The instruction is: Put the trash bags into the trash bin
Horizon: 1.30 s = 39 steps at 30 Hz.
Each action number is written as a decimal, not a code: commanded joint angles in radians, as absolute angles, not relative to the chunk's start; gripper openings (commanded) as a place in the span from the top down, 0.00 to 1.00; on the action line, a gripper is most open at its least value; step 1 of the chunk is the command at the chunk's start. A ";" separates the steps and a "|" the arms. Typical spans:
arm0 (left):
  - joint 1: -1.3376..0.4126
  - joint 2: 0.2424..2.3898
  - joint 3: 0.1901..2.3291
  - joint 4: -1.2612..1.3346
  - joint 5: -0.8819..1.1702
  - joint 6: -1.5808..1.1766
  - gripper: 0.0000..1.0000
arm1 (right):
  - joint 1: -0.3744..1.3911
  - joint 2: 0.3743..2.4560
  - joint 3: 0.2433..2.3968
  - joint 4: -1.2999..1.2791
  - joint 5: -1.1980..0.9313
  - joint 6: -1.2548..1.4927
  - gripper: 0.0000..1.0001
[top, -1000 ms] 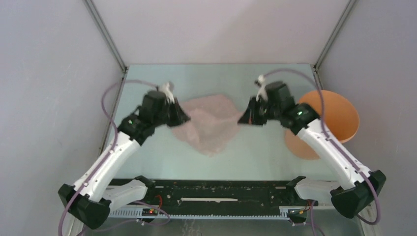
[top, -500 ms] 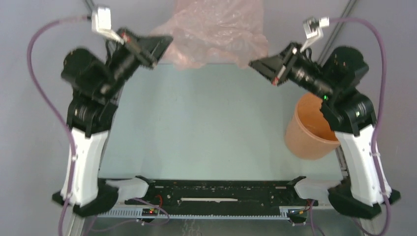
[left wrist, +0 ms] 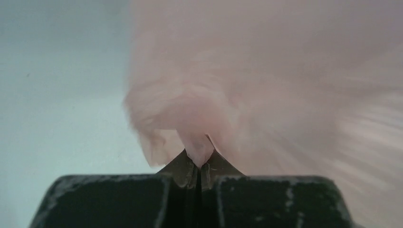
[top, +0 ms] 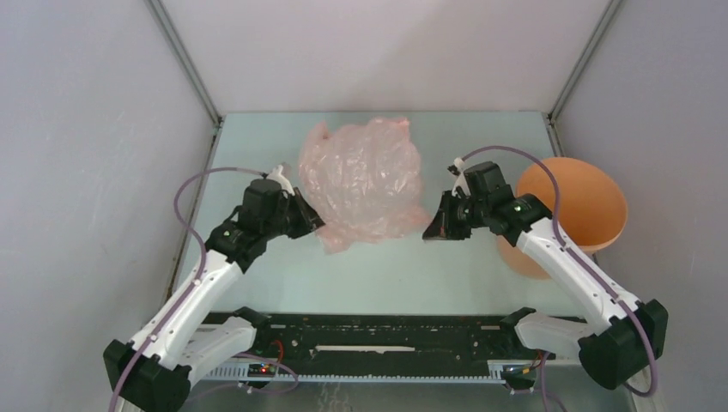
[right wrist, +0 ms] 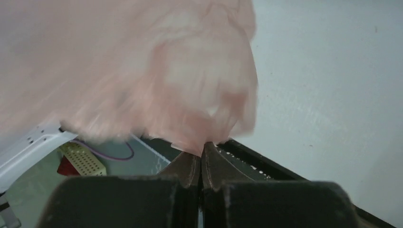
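Note:
The pale-pink trash bag (top: 365, 182) billows between my two grippers over the middle of the table. My left gripper (top: 314, 221) is shut on its left edge; the left wrist view shows the film (left wrist: 266, 80) pinched between the closed fingertips (left wrist: 198, 162). My right gripper (top: 427, 227) is shut on the bag's right edge, and the right wrist view shows blurred film (right wrist: 133, 66) caught in the closed tips (right wrist: 202, 151). The orange trash bin (top: 573, 206) stands at the right edge, just behind my right arm, apart from the bag.
Grey walls enclose the table on the left, back and right. A black rail (top: 386, 335) runs along the near edge between the arm bases. The rail also shows in the right wrist view (right wrist: 266, 164).
Both arms lifted the bag high toward the back half a second ago and have swung back down. The bag is now puffed up and fuller than one second ago.

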State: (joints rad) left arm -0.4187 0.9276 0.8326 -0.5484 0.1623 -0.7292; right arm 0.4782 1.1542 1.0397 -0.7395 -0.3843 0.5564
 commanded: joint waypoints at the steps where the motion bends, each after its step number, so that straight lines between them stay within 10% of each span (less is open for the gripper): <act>1: -0.417 0.878 0.983 -0.406 0.204 -0.776 1.00 | 0.474 1.044 1.140 -0.709 -0.444 0.555 1.00; 10: -0.418 1.035 1.319 -0.501 0.240 -0.701 1.00 | 0.469 1.110 1.312 -0.729 -0.456 0.563 0.99; 35: -0.410 1.020 1.324 -0.629 0.225 -0.620 1.00 | 0.448 1.048 1.312 -0.781 -0.410 0.543 0.68; 39: -0.410 1.039 1.346 -0.684 0.258 -0.586 0.99 | 0.448 1.049 1.312 -0.776 -0.402 0.548 0.75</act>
State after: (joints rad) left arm -0.4156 1.0317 1.2915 -0.6277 0.2180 -0.6491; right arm 0.4534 1.0595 1.2976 -0.7780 -0.4110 0.5587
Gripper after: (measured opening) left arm 0.008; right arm 0.314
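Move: Some 9 cm ahead of the left hand, 9 cm to its right and roughly level with it billows the body of the trash bag, its rim already pinched there. From the right hand, which also holds the rim, that same body lies about 12 cm ahead and 13 cm to the left. The trash bin stands roughly 28 cm to the right hand's right and about level with it fore and aft. Swinging up fast together from low over the table, both hands lift the bag's rim and tip their fingers upward. The left rises nearly 20 cm, a little forward too, then eases down a few centimetres, still pinching; the right rises about 12 cm and stays there, its fingers opening to about a third around the gathered plastic. ##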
